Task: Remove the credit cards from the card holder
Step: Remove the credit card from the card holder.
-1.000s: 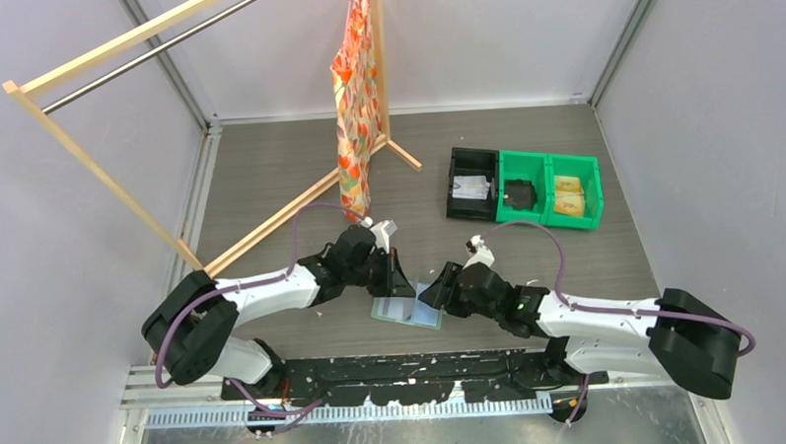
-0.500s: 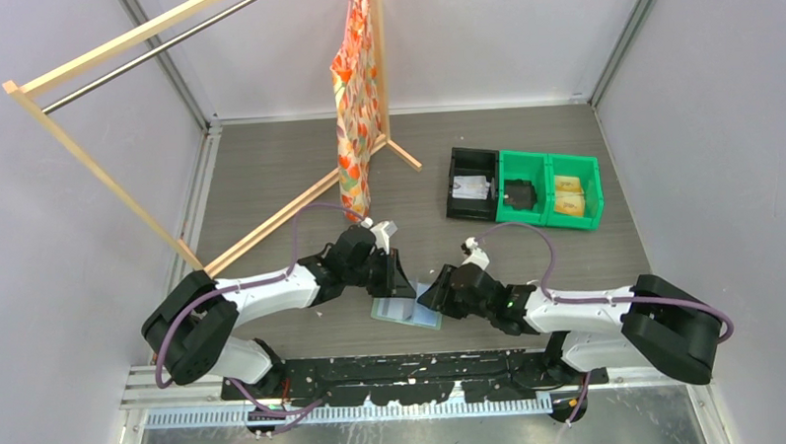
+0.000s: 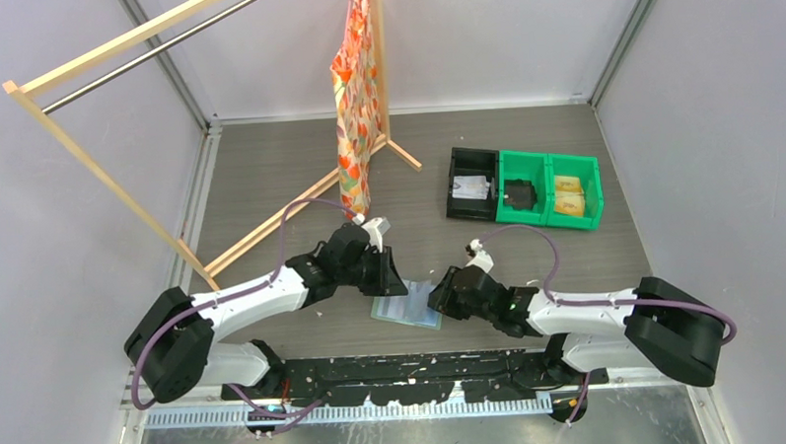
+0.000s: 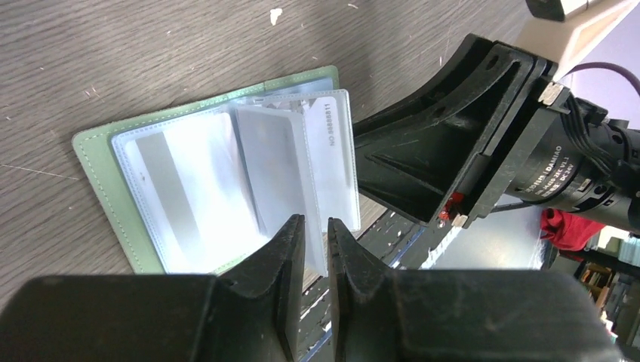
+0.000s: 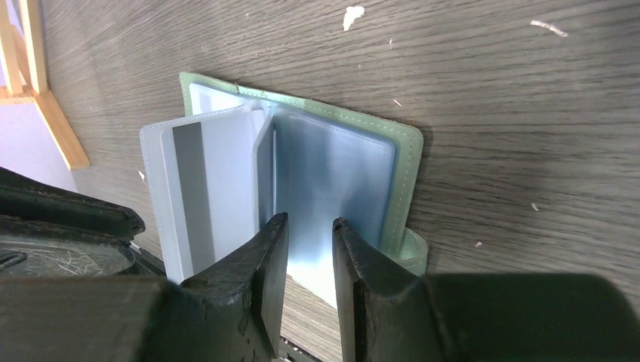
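Observation:
The sage-green card holder lies open on the table between my two grippers. Its clear sleeves fan out, showing a striped credit card and a numbered one. My left gripper hovers at the holder's far edge. The left gripper has its jaws a narrow slit apart, with a sleeve's lower edge showing in the gap, wider than the sleeve. My right gripper is over the holder's right half. The right gripper is open above a pale blue sleeve, gripping nothing.
A black bin and green bins stand at the back right. A wooden rack with an orange patterned cloth stands behind the left arm. A metal rail runs along the table's near edge.
My left gripper's jaws have parted a little and the arm has drawn slightly back-left. My right gripper has lowered over the holder while its jaws narrowed.

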Robot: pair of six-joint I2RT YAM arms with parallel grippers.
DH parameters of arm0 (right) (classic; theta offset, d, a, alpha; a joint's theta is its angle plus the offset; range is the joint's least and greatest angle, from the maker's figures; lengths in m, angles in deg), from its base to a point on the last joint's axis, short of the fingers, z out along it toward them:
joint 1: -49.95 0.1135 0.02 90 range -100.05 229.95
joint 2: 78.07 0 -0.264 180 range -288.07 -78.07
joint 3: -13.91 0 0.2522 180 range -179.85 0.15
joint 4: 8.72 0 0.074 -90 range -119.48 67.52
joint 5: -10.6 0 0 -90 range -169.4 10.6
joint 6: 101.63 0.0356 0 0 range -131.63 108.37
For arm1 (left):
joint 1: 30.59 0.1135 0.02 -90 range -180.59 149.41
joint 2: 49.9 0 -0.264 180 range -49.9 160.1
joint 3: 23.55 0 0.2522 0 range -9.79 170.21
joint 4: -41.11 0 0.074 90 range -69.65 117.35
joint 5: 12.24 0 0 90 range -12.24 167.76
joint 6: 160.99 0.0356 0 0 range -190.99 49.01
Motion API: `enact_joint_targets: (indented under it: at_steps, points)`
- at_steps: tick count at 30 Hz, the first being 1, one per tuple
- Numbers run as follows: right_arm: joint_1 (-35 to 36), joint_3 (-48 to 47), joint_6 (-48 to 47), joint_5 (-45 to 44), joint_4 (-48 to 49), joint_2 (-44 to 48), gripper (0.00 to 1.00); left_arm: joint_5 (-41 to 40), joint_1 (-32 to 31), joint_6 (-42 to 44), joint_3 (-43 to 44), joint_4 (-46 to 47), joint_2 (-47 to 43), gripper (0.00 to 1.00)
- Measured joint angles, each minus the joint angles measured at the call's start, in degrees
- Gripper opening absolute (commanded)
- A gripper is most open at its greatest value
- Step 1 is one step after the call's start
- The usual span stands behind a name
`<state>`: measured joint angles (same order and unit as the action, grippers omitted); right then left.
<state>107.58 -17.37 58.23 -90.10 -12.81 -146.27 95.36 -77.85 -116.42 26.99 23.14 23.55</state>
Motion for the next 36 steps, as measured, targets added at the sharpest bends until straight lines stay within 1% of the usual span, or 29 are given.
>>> enact_joint_targets:
  at_steps: [5, 7, 9, 12, 14, 16, 18, 21, 25, 27, 29, 30, 32, 36]
  points:
    - [0.0, 0.48, 0.37, -0.74, -1.07, 1.38, 0.33, -1.01, 0.0, 0.76, 0.39, -1.53, -0.04, 0.16]
    - [0.0, 0.5, 0.39, -0.87, -1.64, 1.88, 0.33, -2.43, -0.15, 0.81, 0.39, -2.29, -0.55, 0.16]
    - [0.0, 0.59, 0.44, -1.16, -2.12, 2.54, 0.33, -4.55, -0.79, 0.9, 0.39, -3.41, -2.89, 0.18]
    - [0.0, 1.18, 0.72, -1.64, -2.67, 3.87, 0.33, -6.73, -1.77, 0.98, 0.39, -3.78, -8.83, 0.19]
    - [0.0, 1.75, 0.81, -1.95, -3.19, 4.9, 0.34, -6.95, -1.99, 1.05, 0.61, -3.63, -12.26, 0.19]
    - [0.0, 2.05, 0.81, -2.14, -3.63, 5.46, 0.34, -5.68, -2.01, 0.92, 0.85, -2.47, -13.07, 0.19]
    - [0.0, 2.12, 0.79, -2.21, -3.87, 5.57, 0.34, -3.37, -2.05, 0.81, 1.14, -1.03, -11.61, 0.19]
    - [0.0, 2.12, 0.79, -2.19, -3.67, 5.2, 0.34, 0.11, -2.4, 0.85, 2.47, -0.33, -6.16, 0.18]
    - [0.0, 2.05, 0.81, -2.14, -2.4, 4.11, 0.34, 2.6, -3.21, 1.22, 4.2, -0.72, 0.83, 0.19]
    - [0.0, 1.97, 0.79, -2.1, -1.9, 3.69, 0.34, 2.58, -3.76, 1.6, 4.61, -1.25, 2.6, 0.25]
    - [0.0, 1.97, 0.79, -2.1, -1.77, 3.65, 0.34, 1.99, -4.59, 2.23, 4.72, -2.16, 3.34, 0.36]
    - [0.0, 1.97, 0.79, -2.1, -1.77, 3.65, 0.34, 1.25, -5.16, 2.49, 4.81, -2.86, 3.37, 0.4]
    - [0.0, 1.95, 0.79, -2.1, -1.77, 3.65, 0.34, -1.07, -6.82, 3.34, 5.75, -4.87, 3.37, 0.43]
    - [0.0, 1.84, 0.79, -2.1, -1.73, 3.41, 0.33, -6.64, -10.62, 5.29, 9.31, -8.33, 3.67, 0.44]
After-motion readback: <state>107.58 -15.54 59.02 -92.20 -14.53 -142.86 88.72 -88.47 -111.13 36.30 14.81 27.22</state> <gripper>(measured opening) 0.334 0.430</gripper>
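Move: The raised clear card sleeve, standing up from the middle of the open card holder and leaning left, has its middle about 4 cm below my left hand, roughly 1 cm ahead and 1 cm to its right. The left page lies some 3 cm left of that hand and the right page about 5 cm right, both level fore-and-aft and some 7 cm down. From my right hand the sleeve is about 5 cm left and 1 cm ahead, 1 cm up. I lift my left hand off beside the sleeve's edge, hopping about 6.5 cm up with a slight tilt, then straight back down almost as far. Low again, I finish shifted some 3 cm right and 3 cm back, by the holder's near edge, opening my fingers to about twice their gap. My right hand, fingers unchanged, slides about 1.5 cm right, low over the right page. ##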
